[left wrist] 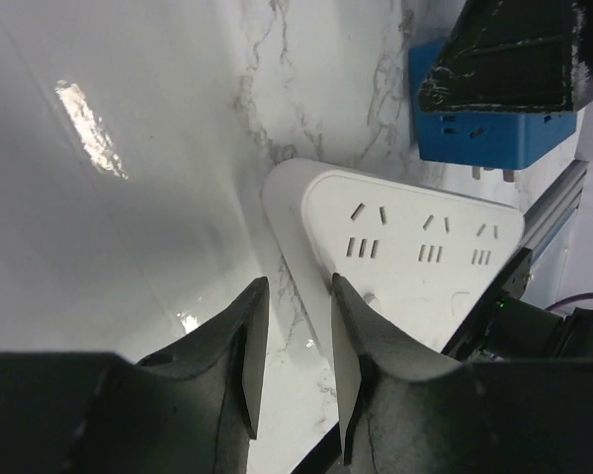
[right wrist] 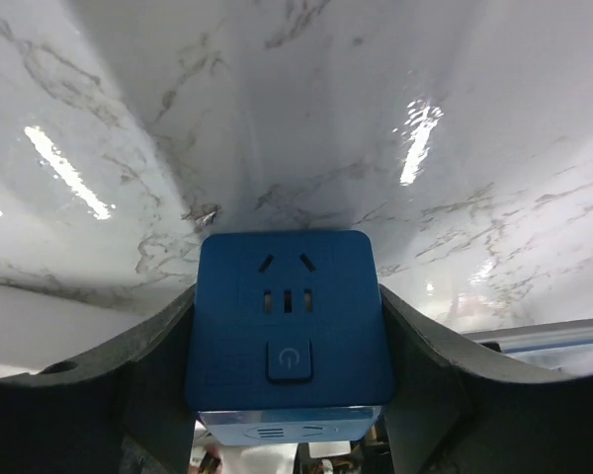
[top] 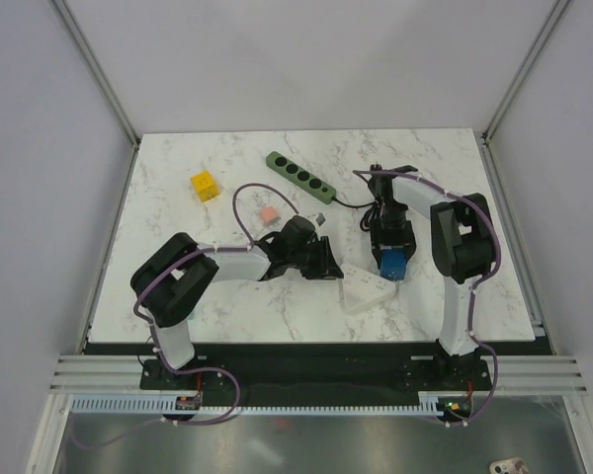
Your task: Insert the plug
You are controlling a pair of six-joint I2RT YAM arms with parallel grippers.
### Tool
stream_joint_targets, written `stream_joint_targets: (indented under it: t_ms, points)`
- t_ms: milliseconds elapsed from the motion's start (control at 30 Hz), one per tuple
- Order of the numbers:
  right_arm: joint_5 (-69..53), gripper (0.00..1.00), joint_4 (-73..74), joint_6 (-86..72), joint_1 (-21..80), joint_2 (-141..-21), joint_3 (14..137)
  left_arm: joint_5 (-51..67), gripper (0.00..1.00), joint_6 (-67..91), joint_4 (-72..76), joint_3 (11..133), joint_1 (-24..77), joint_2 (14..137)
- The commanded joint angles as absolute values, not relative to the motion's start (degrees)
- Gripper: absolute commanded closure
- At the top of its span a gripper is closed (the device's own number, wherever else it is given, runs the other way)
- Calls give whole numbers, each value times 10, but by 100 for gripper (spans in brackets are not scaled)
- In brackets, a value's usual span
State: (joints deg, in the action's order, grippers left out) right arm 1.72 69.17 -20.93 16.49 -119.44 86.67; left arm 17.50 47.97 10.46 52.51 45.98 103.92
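A white power strip (top: 368, 286) lies flat near the table's front, its sockets facing up in the left wrist view (left wrist: 415, 247). My right gripper (top: 391, 255) is shut on a blue cube-shaped plug adapter (right wrist: 289, 316), which it holds just above the strip's far edge. The adapter's metal prongs (left wrist: 479, 174) point down, close to the strip. My left gripper (left wrist: 296, 288) is open by a narrow gap at the strip's left end. One finger (left wrist: 361, 336) overlaps the strip's edge, and nothing is gripped between the pads. In the top view the left gripper (top: 324, 261) sits just left of the strip.
A green power strip (top: 299, 177) with a black cable lies at the back centre. A yellow cube (top: 205, 186) and a small pink block (top: 268, 213) sit at the back left. A purple cable loops over the left arm. The table's front edge is close below the white strip.
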Motion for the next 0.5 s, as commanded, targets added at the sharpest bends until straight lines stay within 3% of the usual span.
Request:
stream_joint_targets:
  t_ms: [0, 267, 467]
  points:
    - [93, 100, 640, -194, 165, -1182, 859, 102, 62, 459, 12, 536, 456, 1022]
    - [104, 100, 584, -199, 164, -1101, 874, 72, 53, 437, -41, 571, 456, 985]
    - [107, 100, 572, -207, 164, -1052, 896, 76, 41, 442, -56, 576, 456, 969]
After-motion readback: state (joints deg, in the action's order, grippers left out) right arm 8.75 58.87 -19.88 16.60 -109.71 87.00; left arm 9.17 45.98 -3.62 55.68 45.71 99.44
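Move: The white triangular socket's middle lies some 5 cm to the left hand's right, 4 cm back and slightly below; from that hand the pink block is about 16 cm left and 13 cm ahead, near table level. The right hand already holds the blue adapter plug; from this hand the white socket's middle is about 7 cm left, 6 cm back and a little lower, the coiled black cable 11 cm ahead and 4 cm left. Still pinching the blue adapter plug, the right hand carries it away from the white socket, about 6 cm forward towards the cable coil and then also up, its fingertips swinging some 20 degrees forward. At the socket's left edge the left hand opens its fingers from a third to over half and draws about 3 cm left, fingers tipping down a little more. ##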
